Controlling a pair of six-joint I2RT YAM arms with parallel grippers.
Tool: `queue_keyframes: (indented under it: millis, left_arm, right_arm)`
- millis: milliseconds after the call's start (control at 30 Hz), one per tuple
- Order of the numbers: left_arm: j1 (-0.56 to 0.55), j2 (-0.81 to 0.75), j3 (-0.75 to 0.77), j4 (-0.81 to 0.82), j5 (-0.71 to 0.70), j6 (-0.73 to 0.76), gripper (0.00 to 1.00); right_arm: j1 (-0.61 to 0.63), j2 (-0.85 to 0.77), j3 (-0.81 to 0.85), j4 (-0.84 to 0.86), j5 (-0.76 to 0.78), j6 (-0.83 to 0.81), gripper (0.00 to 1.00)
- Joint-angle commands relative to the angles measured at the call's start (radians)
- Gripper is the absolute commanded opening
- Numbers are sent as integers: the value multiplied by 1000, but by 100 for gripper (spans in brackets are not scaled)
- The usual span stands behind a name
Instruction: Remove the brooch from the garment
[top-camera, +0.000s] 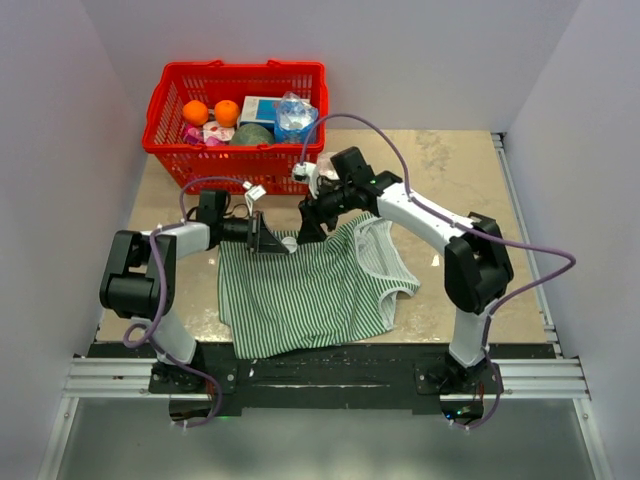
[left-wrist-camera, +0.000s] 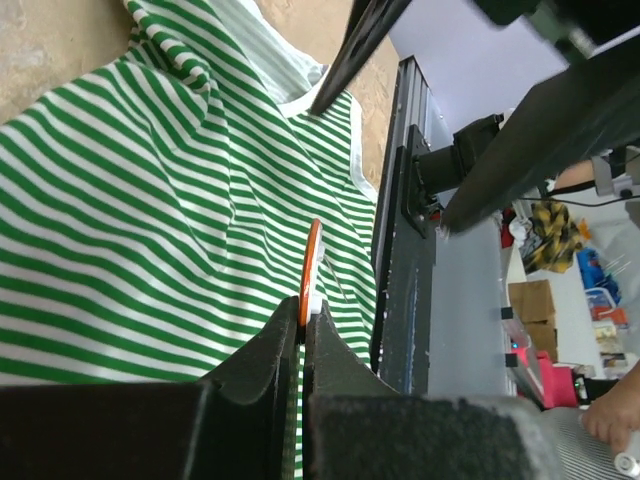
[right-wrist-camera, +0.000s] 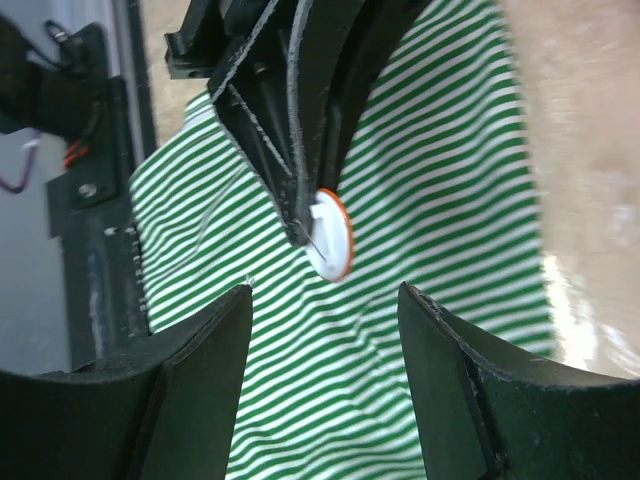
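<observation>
The garment (top-camera: 300, 295), a green-and-white striped top, lies flat on the table in front of both arms. My left gripper (left-wrist-camera: 303, 325) is shut on the brooch (left-wrist-camera: 311, 270), seen edge-on as a thin orange-and-white disc sticking up from the fingertips above the cloth. In the right wrist view the brooch (right-wrist-camera: 333, 235) shows its white face with a thin pin wire and an orange rim, held by the left fingers (right-wrist-camera: 290, 150) over the stripes (right-wrist-camera: 400, 380). My right gripper (right-wrist-camera: 325, 300) is open just short of the brooch, with nothing between its fingers. From above, both grippers (top-camera: 290, 243) (top-camera: 308, 232) meet over the garment's far edge.
A red basket (top-camera: 235, 120) with oranges, a bottle and packets stands at the table's back left. The black mounting rail (top-camera: 320, 365) runs along the near edge. White walls close in both sides. Bare tan tabletop (top-camera: 450, 170) lies at the back right.
</observation>
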Motion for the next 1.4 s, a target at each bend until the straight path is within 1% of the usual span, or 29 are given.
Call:
queue_keyframes:
  millis: [0, 100, 267, 467, 533, 633, 867, 900, 967, 1067, 1133, 1267, 1367]
  left_arm:
    - [-24, -46, -8, 103, 0, 16, 0]
    - [-35, -62, -6, 102, 3, 16, 0]
    - [-39, -102, -15, 67, 7, 37, 0]
    - [-41, -116, -15, 7, -5, 100, 0]
    - [-41, -118, -12, -2, -3, 115, 0]
    - [-41, -119, -5, -6, -3, 125, 0]
    - [-45, -133, -1, -6, -3, 128, 0]
    - [-45, -136, -3, -45, -6, 137, 0]
    - [-50, -139, -1, -56, -9, 145, 0]
    - [-54, -145, -1, -56, -12, 146, 0]
    - [-61, -150, 0, -55, -14, 149, 0]
    - [-67, -148, 5, -55, -16, 145, 0]
    - [-67, -147, 9, -53, -17, 137, 0]
  right_arm:
    - [-2, 55, 43, -27, -190, 27, 63]
    - [-2, 84, 41, -6, -227, 64, 61]
    - [-4, 92, 21, 40, -267, 119, 52]
    - [-8, 84, 17, 54, -308, 147, 51]
    - [-13, 84, 11, 62, -323, 162, 48]
    - [-16, 80, 2, 73, -329, 170, 41]
    - [-16, 89, -6, 99, -349, 195, 34]
    - [-17, 90, -6, 105, -355, 202, 33]
    - [-17, 95, -8, 114, -366, 211, 33]
    - [-19, 101, -9, 125, -369, 210, 33]
    - [-20, 104, -11, 128, -371, 244, 32]
    - [-20, 109, -9, 134, -369, 247, 29]
    - [-20, 107, -9, 131, -369, 245, 28]
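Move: I still pinch the brooch in the tips of my left hand, its middle about 2 cm to that hand's right and level with it. From my open right hand the brooch lies some 2 cm back, 4 cm to the left and 3 cm lower. The garment's middle is roughly 12 cm back from my right hand, 2 cm to the right and 12 cm below; the tape roll stands about 12 cm ahead, 6 cm to the right and 8 cm down. I dip my right hand down and back towards the brooch, then rise again most of the way while easing left, ending about 3 cm back with the brooch between its fingers. I roll that wrist some 20 degrees, forward side down, and close the fingers about halfway. My left hand keeps its pinch and brings the brooch up, back and right by about 3 cm, its forward side tilting up a little. ##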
